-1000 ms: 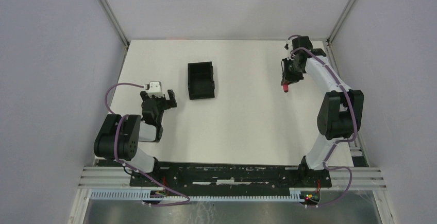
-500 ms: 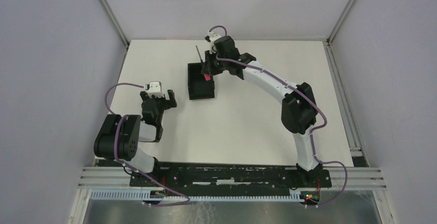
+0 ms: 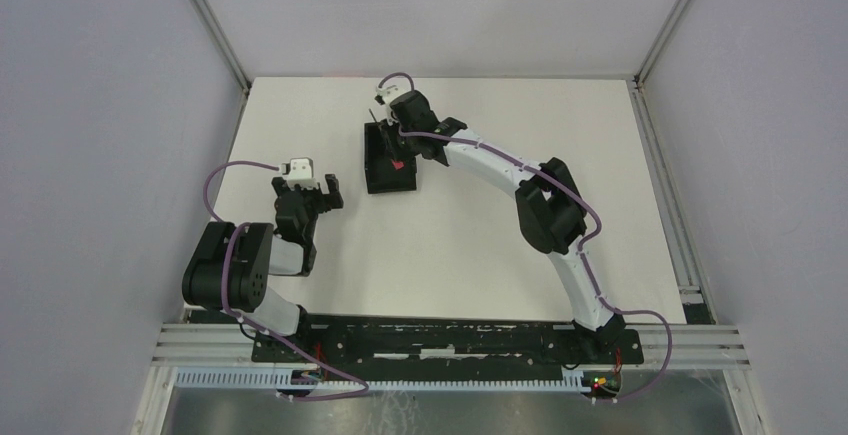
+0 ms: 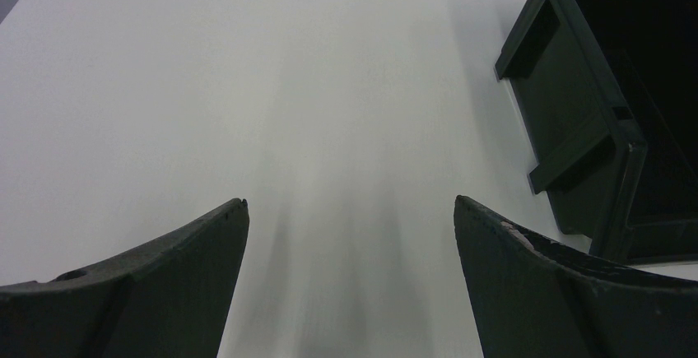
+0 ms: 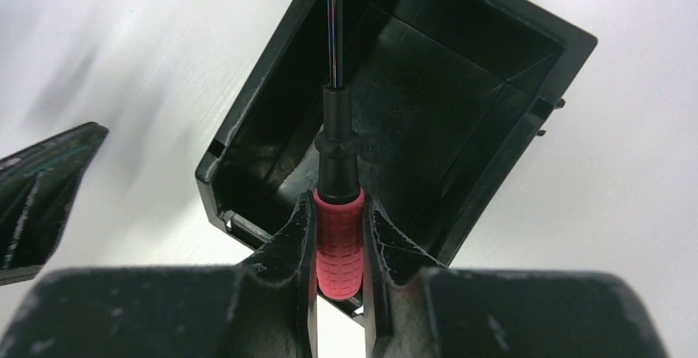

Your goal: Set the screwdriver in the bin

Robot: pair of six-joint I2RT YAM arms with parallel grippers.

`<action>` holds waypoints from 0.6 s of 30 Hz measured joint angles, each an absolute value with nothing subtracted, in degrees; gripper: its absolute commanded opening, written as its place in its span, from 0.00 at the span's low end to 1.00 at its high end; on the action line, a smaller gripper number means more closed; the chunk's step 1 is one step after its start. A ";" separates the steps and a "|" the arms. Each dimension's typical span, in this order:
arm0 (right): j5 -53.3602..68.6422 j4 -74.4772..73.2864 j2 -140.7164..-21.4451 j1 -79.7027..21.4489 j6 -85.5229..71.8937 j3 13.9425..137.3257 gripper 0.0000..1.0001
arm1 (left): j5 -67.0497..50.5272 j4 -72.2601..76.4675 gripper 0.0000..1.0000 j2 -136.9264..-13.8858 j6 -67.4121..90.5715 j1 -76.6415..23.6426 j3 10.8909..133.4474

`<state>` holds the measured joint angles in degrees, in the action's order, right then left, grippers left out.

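The black bin (image 3: 389,158) stands left of the table's middle. My right gripper (image 3: 393,141) hangs over it, shut on the red handle of the screwdriver (image 5: 338,234). In the right wrist view the thin black shaft points ahead over the bin's open inside (image 5: 411,103). In the top view the red handle (image 3: 397,164) shows over the bin. My left gripper (image 3: 311,191) is held open and empty a little above the table to the bin's left. In the left wrist view its fingers (image 4: 350,210) stand wide apart over bare table, and the bin's wall (image 4: 576,119) shows at the right.
The white table (image 3: 520,215) is walled by grey panels with metal frame posts at the back corners. My right arm reaches from the near right base across to the bin. A black rail runs along the near edge.
My right arm has swung from the far right of the table to the left with the screwdriver, now over the bin. The left arm has not moved.
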<state>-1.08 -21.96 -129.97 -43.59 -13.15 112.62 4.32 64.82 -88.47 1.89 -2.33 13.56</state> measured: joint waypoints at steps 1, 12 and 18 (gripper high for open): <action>-1.45 -21.93 -130.23 -43.79 -12.75 112.60 0.36 | 4.32 64.82 1.00 -88.47 1.89 -2.33 13.56; -3.29 -21.37 -130.02 -44.34 -11.05 111.83 0.51 | 4.29 64.82 1.00 -88.44 1.89 -2.33 13.56; -2.98 -19.84 -124.25 -44.38 -11.14 109.27 0.97 | 4.32 64.82 1.00 -88.47 1.89 -2.33 13.56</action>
<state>-2.98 -19.84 -124.25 -44.38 -11.14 109.27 4.32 64.82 -88.47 1.89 -2.33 13.56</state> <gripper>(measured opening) 0.672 0.997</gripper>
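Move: My right hand grips the screwdriver by its red handle over the bin's near half. The bin's middle is about 3 cm ahead, 1 cm left and 6 cm below. The screwdriver's middle sits about 4 cm ahead of my fingers and 2 cm left, at roughly their height. My idle left gripper is about 20 cm to the left and 5 cm back; from my left hand the bin's middle is about 8 cm ahead, 19 cm to the right and slightly below. My right hand eases the last centimetre down over the bin and spreads its fingers to about half open, letting go of the handle. I stay there briefly, then lift away about 5 cm, nearly straight up, still angled forward-left and down, with the fingers opening a little wider. ##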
